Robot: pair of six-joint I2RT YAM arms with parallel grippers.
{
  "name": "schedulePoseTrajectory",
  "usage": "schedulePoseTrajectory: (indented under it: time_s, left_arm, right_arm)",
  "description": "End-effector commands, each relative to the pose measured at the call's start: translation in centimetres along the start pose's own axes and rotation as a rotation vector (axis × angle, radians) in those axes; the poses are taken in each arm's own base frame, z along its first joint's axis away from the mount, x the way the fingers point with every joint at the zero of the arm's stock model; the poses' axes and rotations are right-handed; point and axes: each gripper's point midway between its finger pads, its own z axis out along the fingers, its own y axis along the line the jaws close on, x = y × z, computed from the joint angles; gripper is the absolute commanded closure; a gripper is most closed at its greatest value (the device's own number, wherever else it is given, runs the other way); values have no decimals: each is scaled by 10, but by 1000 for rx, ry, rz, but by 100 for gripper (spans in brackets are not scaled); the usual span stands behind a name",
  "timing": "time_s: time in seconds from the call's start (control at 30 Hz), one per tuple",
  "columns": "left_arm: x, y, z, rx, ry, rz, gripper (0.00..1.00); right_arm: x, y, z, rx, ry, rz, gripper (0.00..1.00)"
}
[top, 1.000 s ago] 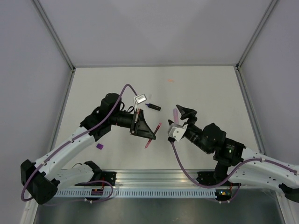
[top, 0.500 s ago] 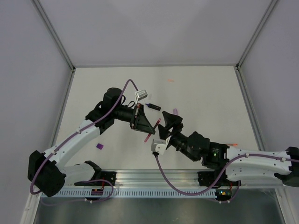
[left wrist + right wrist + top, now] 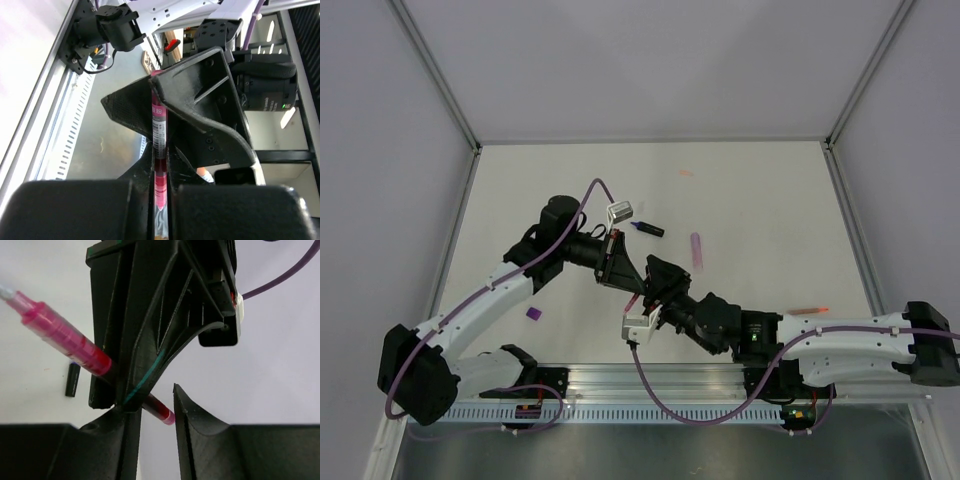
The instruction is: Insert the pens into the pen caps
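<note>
My left gripper is shut on the pink-red pen, held off the table in the middle of the top view. The pen's pink body sticks out on one side of the left gripper's fingers. Its short dark end pokes out on the other side, between the fingers of my right gripper. Those jaws stand apart, with a gap left beside the pen. The dark navy pen lies on the table behind. A purple cap lies at the left and a pale pinkish pen at the right.
A thin red-orange object lies on the table by the right arm's forearm. Metal rails run along the near edge, and grey walls close in the table's sides and back.
My right arm has swung left, from beside the pale pinkish pen to the left gripper, and its jaws have narrowed around the pink-red pen's end. The left gripper kept its hold on the pen.
</note>
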Motion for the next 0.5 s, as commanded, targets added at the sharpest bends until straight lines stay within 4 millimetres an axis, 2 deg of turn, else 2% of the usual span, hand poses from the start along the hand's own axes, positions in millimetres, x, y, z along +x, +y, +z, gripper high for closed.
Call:
schedulePoseTrajectory:
  time_s: [0.0,0.13,0.17,0.23,0.27,0.33,0.37,0.47]
  left_arm:
    - [5,-9,-2,35,0,11,98]
    - [10,-18,-5,52,1,27,98]
    - [11,-21,-7,56,-2,37,98]
    - [11,-25,-8,59,-8,45,98]
    - [10,-26,-9,56,-15,46,94]
    - [4,-26,-15,45,-35,33,80]
    - [2,-30,-18,49,-39,40,62]
    - [-16,-46,-36,48,-110,107,44]
  right_arm:
    - [-16,-30,2,103,-31,18,67]
    - [-22,-23,1,93,-54,18,82]
    - [-23,-24,-1,99,-61,25,91]
    - [-27,-24,-4,106,-84,56,100]
    - [-28,-25,-5,106,-90,71,100]
    - [-31,-23,-6,91,-105,107,100]
    - [-31,-22,-6,84,-104,115,100]
    - [-36,-12,-10,45,-114,172,100]
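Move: The red pen hangs in the left fingers, gripped near its middle, running forward-right to back-left. Its middle lies about 5 cm back and 3 cm left of the right hand point, roughly level with it, and just 1 cm ahead of the left hand point. From the right hand, the black marker lies some 26 cm ahead and the pink marker about 18 cm ahead and 14 cm right, both roughly 27 cm below. Close the half-open right gripper on the forward end of the red pen while the left still grips it, and ease both hands about 1 cm back and slightly left together. Then open the left fingers to about half and draw that hand forward, up and left, roughly 1 cm each way, while the right keeps its pinch and continues a little farther back. ##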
